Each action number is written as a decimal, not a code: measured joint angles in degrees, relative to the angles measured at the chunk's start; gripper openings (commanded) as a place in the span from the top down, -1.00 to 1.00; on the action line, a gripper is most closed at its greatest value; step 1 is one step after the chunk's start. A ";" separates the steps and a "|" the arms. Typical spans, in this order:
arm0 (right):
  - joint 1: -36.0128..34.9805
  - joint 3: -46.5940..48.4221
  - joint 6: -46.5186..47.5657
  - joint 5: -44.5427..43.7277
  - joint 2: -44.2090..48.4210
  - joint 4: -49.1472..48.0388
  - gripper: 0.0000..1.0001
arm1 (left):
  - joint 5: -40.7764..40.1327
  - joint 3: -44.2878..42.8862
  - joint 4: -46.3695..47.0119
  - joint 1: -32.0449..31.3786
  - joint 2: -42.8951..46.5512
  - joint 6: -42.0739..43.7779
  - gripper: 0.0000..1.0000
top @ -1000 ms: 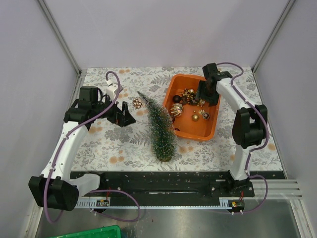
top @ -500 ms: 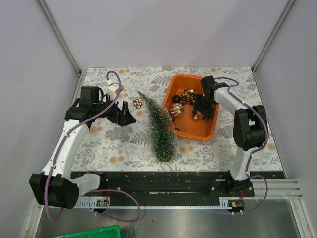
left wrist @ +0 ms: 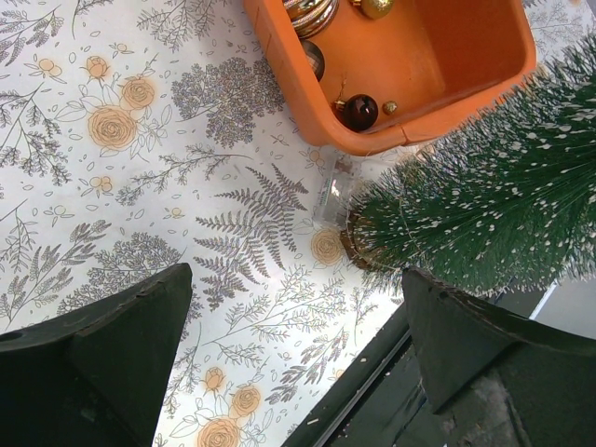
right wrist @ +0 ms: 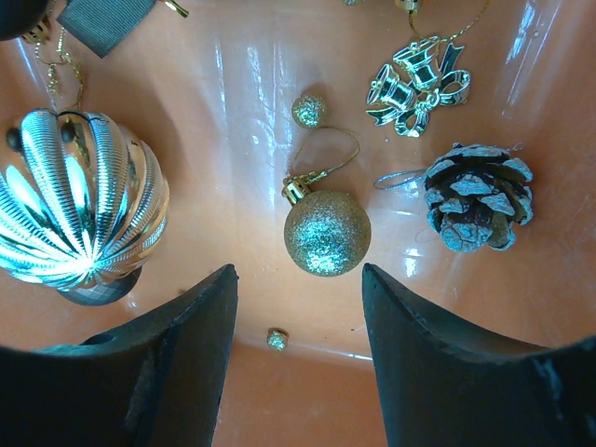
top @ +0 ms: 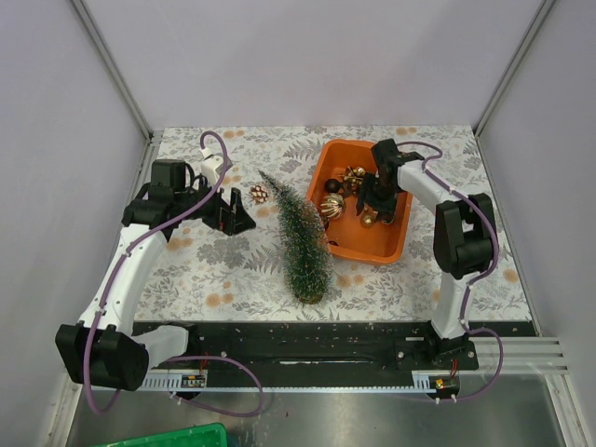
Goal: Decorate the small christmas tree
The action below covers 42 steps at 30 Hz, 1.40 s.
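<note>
The small christmas tree (top: 303,237) stands upright mid-table on its brown base, tip up; the left wrist view shows its base end (left wrist: 494,214). Right of it, the orange tray (top: 386,240) holds ornaments. My right gripper (top: 375,207) hangs open inside the tray. A gold glitter ball (right wrist: 327,233) lies just beyond its fingertips (right wrist: 214,289), not between them. My left gripper (top: 235,222) stands open and empty over the table left of the tree, jaws wide apart.
The tray also holds a large ribbed gold ball (right wrist: 79,209), a frosted pinecone (right wrist: 477,196), a gold bow charm (right wrist: 416,84) and a dark ball (left wrist: 358,112). Another pinecone (top: 258,194) lies on the table behind and left of the tree. A clear plastic piece (left wrist: 333,186) lies near the tree's base.
My right gripper has come from the tray's far edge down into the tray, toward the gold ornaments. The left arm and the tree have stayed put.
</note>
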<state>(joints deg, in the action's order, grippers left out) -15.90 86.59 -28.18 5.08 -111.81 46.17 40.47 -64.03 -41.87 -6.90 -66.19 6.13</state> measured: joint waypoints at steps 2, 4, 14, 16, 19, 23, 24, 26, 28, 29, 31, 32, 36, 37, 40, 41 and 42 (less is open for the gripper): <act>-0.09 0.00 0.00 -0.04 -0.33 0.22 -0.27 | 0.00 -0.02 0.13 0.00 -0.09 -0.02 -0.98; -0.13 0.02 0.00 -0.09 -0.55 0.24 -0.26 | 0.00 -0.02 0.42 0.02 -0.33 -0.13 -0.98; -0.13 5.31 0.09 -0.02 -4.28 5.07 -0.28 | 0.00 -0.26 1.40 0.02 -0.76 -0.20 -0.98; -0.13 6.97 0.11 0.04 -6.12 6.03 -0.27 | -0.02 -0.44 1.42 0.02 -0.74 -0.20 -0.98; -0.13 7.80 0.13 0.13 -7.91 7.72 -0.20 | 0.00 -0.70 1.44 0.07 -0.72 -0.17 -0.98; -0.13 8.52 0.33 0.17 -9.18 9.57 -0.05 | -0.04 -1.14 1.46 0.31 -0.68 -0.13 -0.98; -0.13 8.63 0.37 0.17 -9.25 9.86 0.00 | -0.04 -1.20 1.49 0.37 -0.68 -0.09 -0.98; -0.13 8.90 0.44 0.17 -9.25 10.29 0.11 | -0.04 -1.20 1.42 0.50 -0.66 0.04 -0.98; -0.13 8.96 0.39 0.17 -9.25 10.27 0.20 | -0.04 -1.20 1.42 0.57 -0.66 0.09 -0.98; -0.13 8.96 0.39 0.17 -9.25 10.27 0.24 | -0.04 -1.20 1.42 0.59 -0.66 0.11 -0.98; -0.13 8.96 0.35 0.17 -9.25 10.27 0.36 | -0.04 -1.20 1.40 0.61 -0.66 0.09 -0.98; -0.15 8.96 0.28 0.17 -9.25 10.29 0.42 | -0.04 -1.20 1.40 0.61 -0.66 0.09 -0.98; -0.17 8.94 0.24 0.22 -9.11 9.94 0.47 | -0.04 -1.20 1.40 0.61 -0.66 0.09 -0.98; -0.17 8.83 0.26 0.24 -8.87 9.66 0.47 | -0.04 -1.22 1.40 0.61 -0.66 0.07 -0.98; -0.17 8.13 0.24 0.46 -6.43 8.76 0.48 | -0.04 -1.49 1.29 0.63 -0.66 0.07 -0.98; -0.17 7.78 0.22 0.46 -4.87 8.61 0.47 | -0.04 -1.55 1.40 0.63 -0.66 0.04 -0.98; -0.17 7.39 0.17 0.46 -2.89 8.33 0.41 | -0.04 -1.62 1.42 0.63 -0.66 0.02 -0.98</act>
<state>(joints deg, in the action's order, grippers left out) -16.08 93.97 -28.01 5.54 -114.69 54.50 40.42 -65.65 -40.45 -6.26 -66.85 6.15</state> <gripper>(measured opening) 0.262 0.988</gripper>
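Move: The gold glitter ball lies almost under the right fingers, about 1 cm ahead, 1 cm to the right and 3 cm below, on the orange box's floor. The pine cone is some 7 cm right of this hand and 2 cm ahead, the bell ornament 6 cm ahead and 4 cm right, the ribbed ornament 8 cm left and 4 cm ahead. From the left hand the ball is roughly 30 cm right, 9 cm ahead and 20 cm below. Down towards the box floor at the gold glitter ball goes the right hand, some 2.5 cm, easing slightly back as its wrist tilts about 10 degrees, fingertips swinging towards the base. There it stays while the half-open fingers close to a narrow gap, then rises about 3.5 cm, undoing part of the tilt, with no ball between them. ##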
